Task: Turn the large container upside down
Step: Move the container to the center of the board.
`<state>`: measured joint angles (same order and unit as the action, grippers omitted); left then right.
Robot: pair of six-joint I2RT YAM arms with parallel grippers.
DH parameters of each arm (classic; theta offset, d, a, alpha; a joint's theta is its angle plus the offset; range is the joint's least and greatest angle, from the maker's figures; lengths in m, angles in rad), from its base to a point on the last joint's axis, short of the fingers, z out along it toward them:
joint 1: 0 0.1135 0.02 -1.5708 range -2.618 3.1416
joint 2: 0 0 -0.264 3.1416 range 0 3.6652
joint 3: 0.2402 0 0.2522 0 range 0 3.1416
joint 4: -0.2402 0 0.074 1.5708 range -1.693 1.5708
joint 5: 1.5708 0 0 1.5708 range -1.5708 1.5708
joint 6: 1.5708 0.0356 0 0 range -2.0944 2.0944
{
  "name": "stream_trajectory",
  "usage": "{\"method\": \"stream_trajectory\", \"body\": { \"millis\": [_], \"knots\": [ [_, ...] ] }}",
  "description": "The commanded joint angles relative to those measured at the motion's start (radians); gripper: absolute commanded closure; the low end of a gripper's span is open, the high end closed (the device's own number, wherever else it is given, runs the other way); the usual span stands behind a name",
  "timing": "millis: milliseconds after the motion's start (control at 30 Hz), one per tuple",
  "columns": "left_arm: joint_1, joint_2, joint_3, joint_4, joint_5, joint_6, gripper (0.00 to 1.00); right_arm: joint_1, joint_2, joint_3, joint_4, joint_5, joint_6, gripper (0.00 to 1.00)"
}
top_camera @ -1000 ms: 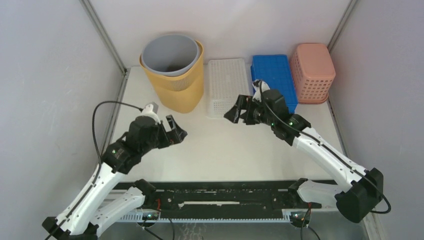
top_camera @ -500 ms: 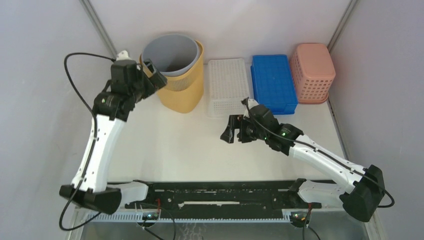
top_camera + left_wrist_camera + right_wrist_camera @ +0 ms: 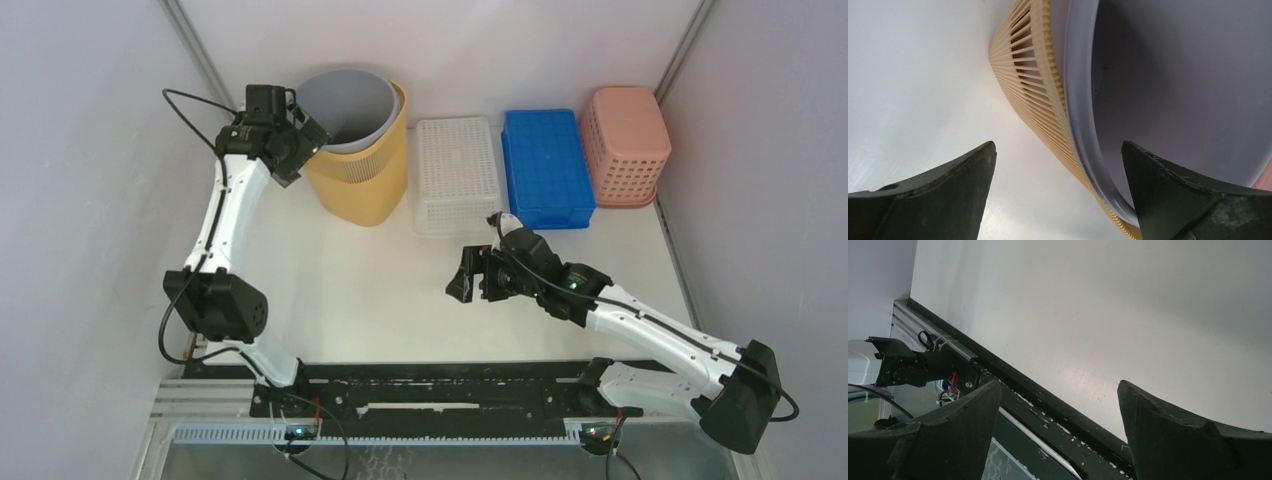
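Note:
The large container (image 3: 362, 178) is a yellow slatted bin standing upright at the back left, with a grey bin (image 3: 345, 105) nested inside it. My left gripper (image 3: 305, 135) is open at its left rim. In the left wrist view the yellow slats (image 3: 1033, 75) and the grey rim (image 3: 1080, 100) pass between the fingers of the left gripper (image 3: 1059, 145), one finger outside over the table, the other inside the grey bin, neither touching. My right gripper (image 3: 462, 280) hovers open over the middle of the table, holding nothing; in its wrist view the right gripper (image 3: 1058, 385) faces the near edge.
A white lattice basket (image 3: 455, 170), a blue crate (image 3: 545, 165) and a pink basket (image 3: 627, 140) stand in a row to the right of the container. Walls close in the left, back and right. A black rail (image 3: 1048, 400) runs along the table's near edge.
My left arm swung from the left middle of the table up to the container's left rim, gripper still open. The right gripper drew back from the white basket toward the table's middle.

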<state>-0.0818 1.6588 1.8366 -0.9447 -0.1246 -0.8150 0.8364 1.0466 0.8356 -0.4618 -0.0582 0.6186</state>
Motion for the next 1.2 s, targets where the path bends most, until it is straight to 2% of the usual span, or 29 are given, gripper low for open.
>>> {"method": "stream_trajectory", "body": {
  "millis": [0,100,200,300,500,600,833,1167],
  "knots": [
    [0.012,-0.013,0.049,-0.047,-0.019,-0.031,0.02,-0.005,-0.027,-0.015,0.034,0.015,0.01,0.05],
    [0.017,-0.038,0.002,-0.026,-0.007,-0.024,0.09,-0.01,-0.027,-0.024,0.041,0.01,0.01,0.05],
    [0.023,-0.076,-0.06,0.002,0.0,-0.014,0.23,-0.01,-0.022,-0.036,0.053,0.005,0.013,0.05],
    [0.035,-0.118,-0.126,0.039,0.017,0.004,0.46,-0.01,-0.02,-0.047,0.066,-0.003,0.017,0.05],
    [0.072,-0.15,-0.18,0.053,0.107,0.059,0.78,-0.013,-0.027,-0.062,0.075,-0.013,0.02,0.05],
    [0.079,-0.187,-0.201,0.047,0.149,0.102,0.98,-0.013,-0.031,-0.064,0.074,-0.002,0.023,0.05],
    [0.079,-0.359,-0.327,0.056,0.192,0.164,1.0,-0.015,-0.035,-0.062,0.078,-0.008,0.02,0.05],
    [0.079,-0.497,-0.369,-0.02,0.302,0.227,1.0,-0.027,-0.076,-0.062,0.063,-0.009,0.023,0.05]
  ]
}}
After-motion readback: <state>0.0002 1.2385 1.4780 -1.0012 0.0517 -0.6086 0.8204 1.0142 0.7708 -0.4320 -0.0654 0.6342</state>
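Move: The left gripper already straddles the near-left rim of the large container, the grey bin nested in the yellow one. The container's middle lies about 7 cm ahead of this hand, 8 cm to its right and 13 cm below. The white basket's middle is roughly 10 cm ahead and 30 cm right, the blue box about 10 cm ahead and 52 cm right, both some 24 cm lower. From the right hand the container lies about 32 cm ahead and 23 cm left, nearly level. Shut the left gripper's wide-open fingers on the container's rim, one finger inside the grey bin and one outside. Then keep the pinch and draw the rim back towards the robot, about 12 cm in all at nearly constant height, letting the wrist turn some 10 degrees clockwise as the pull gathers speed. ##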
